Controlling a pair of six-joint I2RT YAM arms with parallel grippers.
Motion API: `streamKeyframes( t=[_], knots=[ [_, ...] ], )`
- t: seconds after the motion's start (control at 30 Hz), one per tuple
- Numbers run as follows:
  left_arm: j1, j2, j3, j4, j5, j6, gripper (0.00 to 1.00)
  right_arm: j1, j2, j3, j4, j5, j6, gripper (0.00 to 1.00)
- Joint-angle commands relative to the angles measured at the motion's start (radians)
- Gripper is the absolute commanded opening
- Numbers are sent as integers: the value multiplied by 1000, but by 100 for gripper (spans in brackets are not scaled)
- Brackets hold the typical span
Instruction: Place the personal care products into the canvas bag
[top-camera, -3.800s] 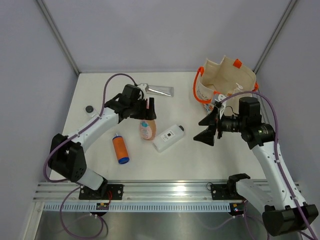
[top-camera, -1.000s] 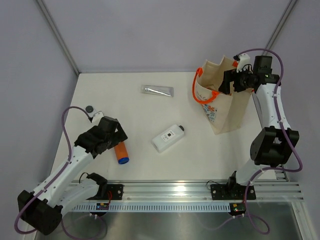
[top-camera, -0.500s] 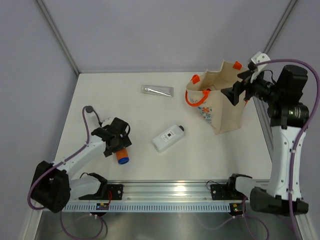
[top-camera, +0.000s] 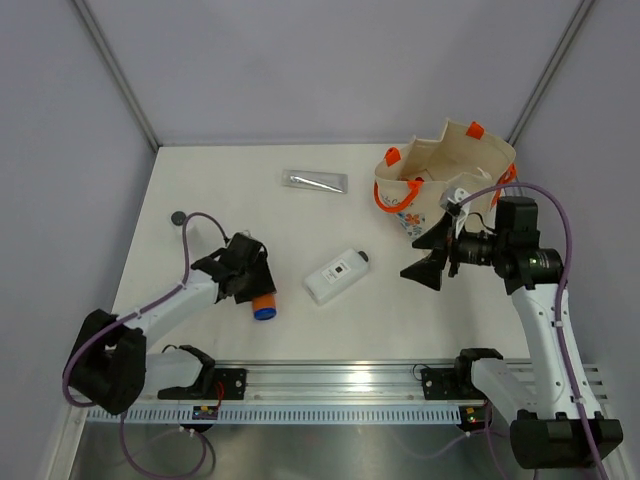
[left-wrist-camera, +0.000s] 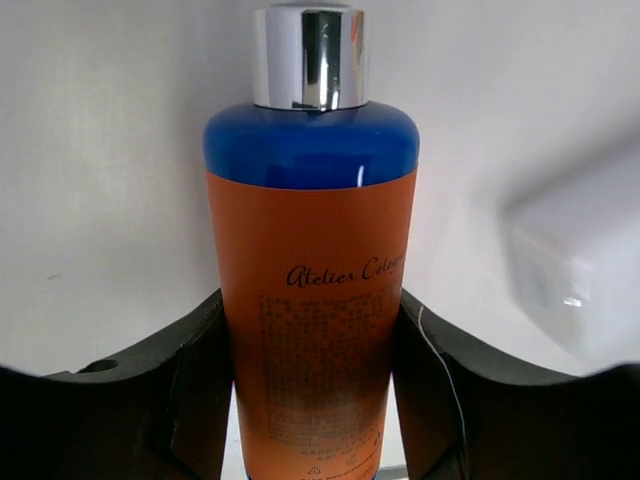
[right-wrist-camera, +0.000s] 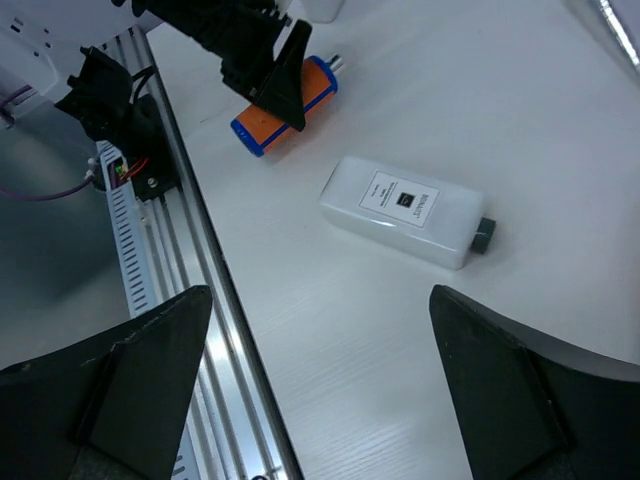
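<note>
My left gripper (top-camera: 256, 287) is shut on the orange cylinder with blue cap (top-camera: 263, 305), low over the table at front left. In the left wrist view the cylinder (left-wrist-camera: 310, 290) fills the gap between my fingers (left-wrist-camera: 195, 385). The white flat bottle with black cap (top-camera: 337, 276) lies just to its right. The silver tube (top-camera: 315, 180) lies at the back. The canvas bag (top-camera: 447, 172) stands open at back right. My right gripper (top-camera: 424, 262) is open and empty, in front of the bag, right of the white bottle (right-wrist-camera: 405, 210). The green, peach-pink and cream bottles are out of view.
A small bottle with a black cap lies near the left edge. The aluminium rail (top-camera: 330, 378) runs along the front edge and shows in the right wrist view (right-wrist-camera: 170, 260). Grey walls enclose the table on three sides.
My left gripper has closed on the orange cylinder and shifted it slightly right. My right arm has come down from the bag to the table's right middle, open. The bag has settled lower.
</note>
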Motion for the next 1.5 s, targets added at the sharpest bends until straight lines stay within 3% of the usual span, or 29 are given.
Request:
streamKeyframes(
  t=[0.0, 0.07, 0.1, 0.13, 0.23, 0.33, 0.53, 0.73, 0.8, 0.9, 0.93, 0.97, 1.0, 1.03, 1.07, 1.1, 1.13, 1.33, 1.47],
  knots=[
    [-41, -163, 4, 359, 306, 118, 8, 71, 29, -47, 91, -21, 143, 98],
    [-64, -193, -20, 513, 496, 126, 7, 81, 50, -84, 257, -39, 357, 99],
    [-71, -198, -26, 695, 571, 123, 7, 85, 68, -100, 333, -16, 442, 99],
    [-91, -193, -22, 757, 627, 113, 6, 97, 76, -115, 515, 23, 672, 99],
    [-134, -121, 18, 989, 718, 101, 6, 131, 105, -176, 766, 163, 972, 100],
    [-180, 14, 116, 1127, 773, 67, 6, 191, 122, -175, 877, 313, 1097, 100],
    [-248, 219, 341, 1149, 781, 52, 5, 268, 181, -144, 892, 449, 1113, 100],
    [-272, 293, 445, 1161, 793, 27, 6, 295, 221, -147, 866, 489, 1110, 97],
    [-277, 306, 460, 1161, 793, 26, 6, 297, 222, -143, 877, 504, 1111, 90],
    [-280, 301, 448, 1163, 787, 23, 13, 295, 201, -149, 932, 487, 1114, 60],
    [-280, 298, 443, 1163, 781, 24, 21, 295, 196, -153, 949, 472, 1111, 49],
    [-280, 293, 435, 1160, 773, 26, 27, 295, 190, -153, 958, 461, 1110, 23],
    [-280, 283, 422, 1155, 763, 30, 34, 295, 185, -150, 972, 441, 1104, 12],
    [-280, 275, 417, 1149, 752, 46, 40, 295, 182, -140, 972, 430, 1079, 4],
    [-280, 269, 415, 1134, 738, 58, 73, 295, 178, -132, 972, 408, 1072, 0],
    [-280, 260, 412, 1106, 718, 76, 90, 295, 178, -118, 948, 395, 1056, 0],
    [-279, 241, 412, 1092, 704, 111, 99, 295, 176, -82, 925, 389, 1020, 0],
    [-246, 140, 443, 843, 557, 306, 99, 236, 193, 185, 687, 407, 770, 0],
    [-191, 27, 414, 671, 466, 398, 99, 87, 277, 357, 644, 387, 743, 0]
  ],
)
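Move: The orange bottle is already between the left fingers, just clear of the table; it is bound for the right gripper, waiting empty about 35 cm to the left hand's right, 2 cm back and 25 cm up. From the right hand the orange bottle lies some 35 cm left, 2 cm ahead, 25 cm below; the white bottle about 18 cm left, 3 cm ahead, 27 cm below; the canvas bag's middle roughly 20 cm ahead, 7 cm right, 16 cm below. Rightward and up the left hand sweeps the orange bottle, about 28 cm across, swinging its downward fingers round to point right. The right hand comes forward and left some 10 cm to meet it and pinches the bottle; only then do the left fingers open and back off left and up, while the right lifts the bottle about 10 cm, drawing forward and right towards the bag. ##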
